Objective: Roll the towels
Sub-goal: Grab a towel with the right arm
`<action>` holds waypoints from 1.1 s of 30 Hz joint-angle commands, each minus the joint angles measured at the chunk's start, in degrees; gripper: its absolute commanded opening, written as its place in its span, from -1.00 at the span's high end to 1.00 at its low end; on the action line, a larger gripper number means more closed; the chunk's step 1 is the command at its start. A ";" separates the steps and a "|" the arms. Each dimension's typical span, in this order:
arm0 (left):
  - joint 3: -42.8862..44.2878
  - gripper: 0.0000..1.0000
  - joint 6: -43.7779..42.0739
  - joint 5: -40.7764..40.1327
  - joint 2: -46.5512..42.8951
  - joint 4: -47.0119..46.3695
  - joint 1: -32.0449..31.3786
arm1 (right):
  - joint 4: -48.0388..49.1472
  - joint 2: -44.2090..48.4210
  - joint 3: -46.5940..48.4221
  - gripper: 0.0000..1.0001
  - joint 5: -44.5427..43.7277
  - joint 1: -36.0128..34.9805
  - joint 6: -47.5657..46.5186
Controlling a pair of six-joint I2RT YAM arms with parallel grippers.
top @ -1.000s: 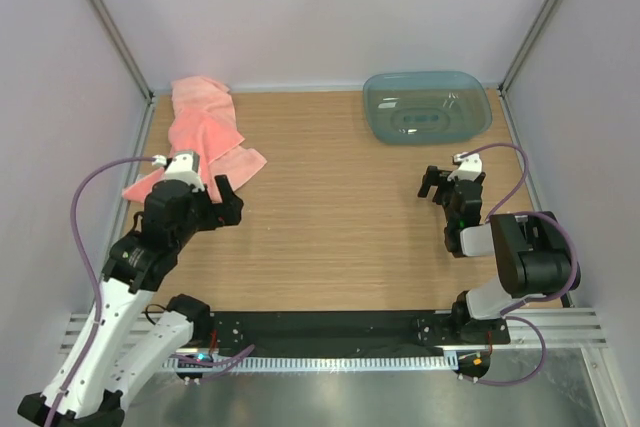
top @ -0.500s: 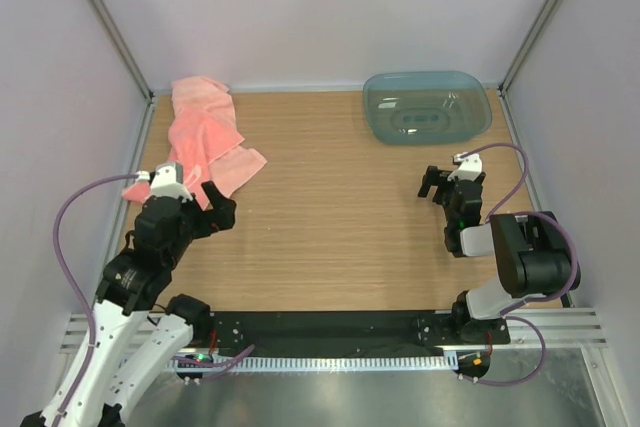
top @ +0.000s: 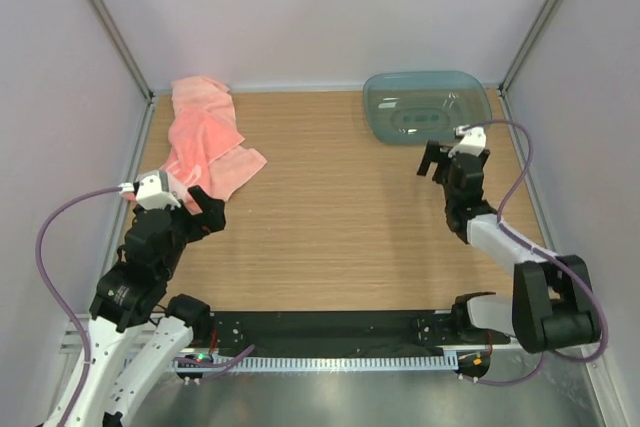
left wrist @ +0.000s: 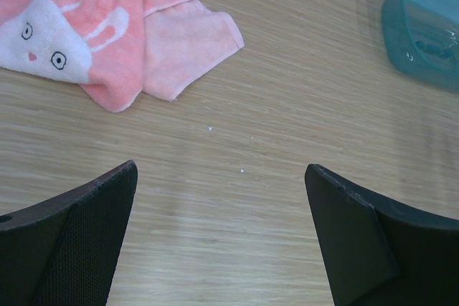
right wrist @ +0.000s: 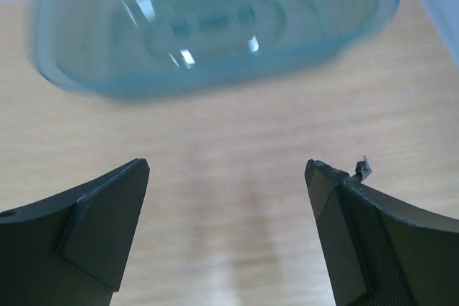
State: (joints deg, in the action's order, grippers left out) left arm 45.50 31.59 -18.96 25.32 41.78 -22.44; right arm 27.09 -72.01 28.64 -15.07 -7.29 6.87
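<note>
Two salmon-pink towels lie overlapped and unrolled at the table's far left. In the left wrist view the upper towel shows a white bunny face, and a plainer towel sticks out from under it. My left gripper hovers just on the near side of the towels, open and empty, touching neither. My right gripper is open and empty over bare wood at the far right.
A translucent blue-green plastic tub stands at the back right, just beyond my right gripper, and shows in the left wrist view. Metal frame posts and pale walls close in the table's left, right and back edges.
My left arm has shifted slightly left, still close to the towels' near corner. My right arm has stretched forward toward the tub. Both grippers stay open.
</note>
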 commanded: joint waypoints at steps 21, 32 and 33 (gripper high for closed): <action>0.56 -1.00 2.42 -5.56 -1.06 0.23 0.02 | -52.22 -57.70 93.16 -1.00 31.33 -30.41 18.17; -0.06 -1.00 3.03 -6.18 -4.49 -0.12 0.02 | -51.09 -72.65 105.46 -1.00 28.87 -33.32 21.50; -0.06 -1.00 3.03 -6.00 -4.14 -0.12 0.02 | -51.17 -74.31 106.52 -1.00 28.78 -33.40 21.95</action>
State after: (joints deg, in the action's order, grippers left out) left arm 45.19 34.04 -23.97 20.88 42.33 -22.44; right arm -23.59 -143.96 130.41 15.14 -40.40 26.79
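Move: The pink towels lie far to the right hand's left: their middle is about 68 cm left, 13 cm ahead and 13 cm below it. Their nearest right-hand corner is some 51 cm left and 8 cm ahead of that hand. The clear bin stands about 22 cm ahead and 3 cm left of the right hand, 11 cm below. From the left hand, the towels' middle is roughly 31 cm ahead, 10 cm left and 24 cm lower. Swing the right gripper fast to the left, about 46 cm, towards the towels: lift it at first by some 18 cm, then sink as it travels, ending slightly lower and farther forward than it began. Turn it about 50 degrees counter-clockwise and tip the fingers down, kept wide open, easing off just short of the towels' near right corner without touching. ##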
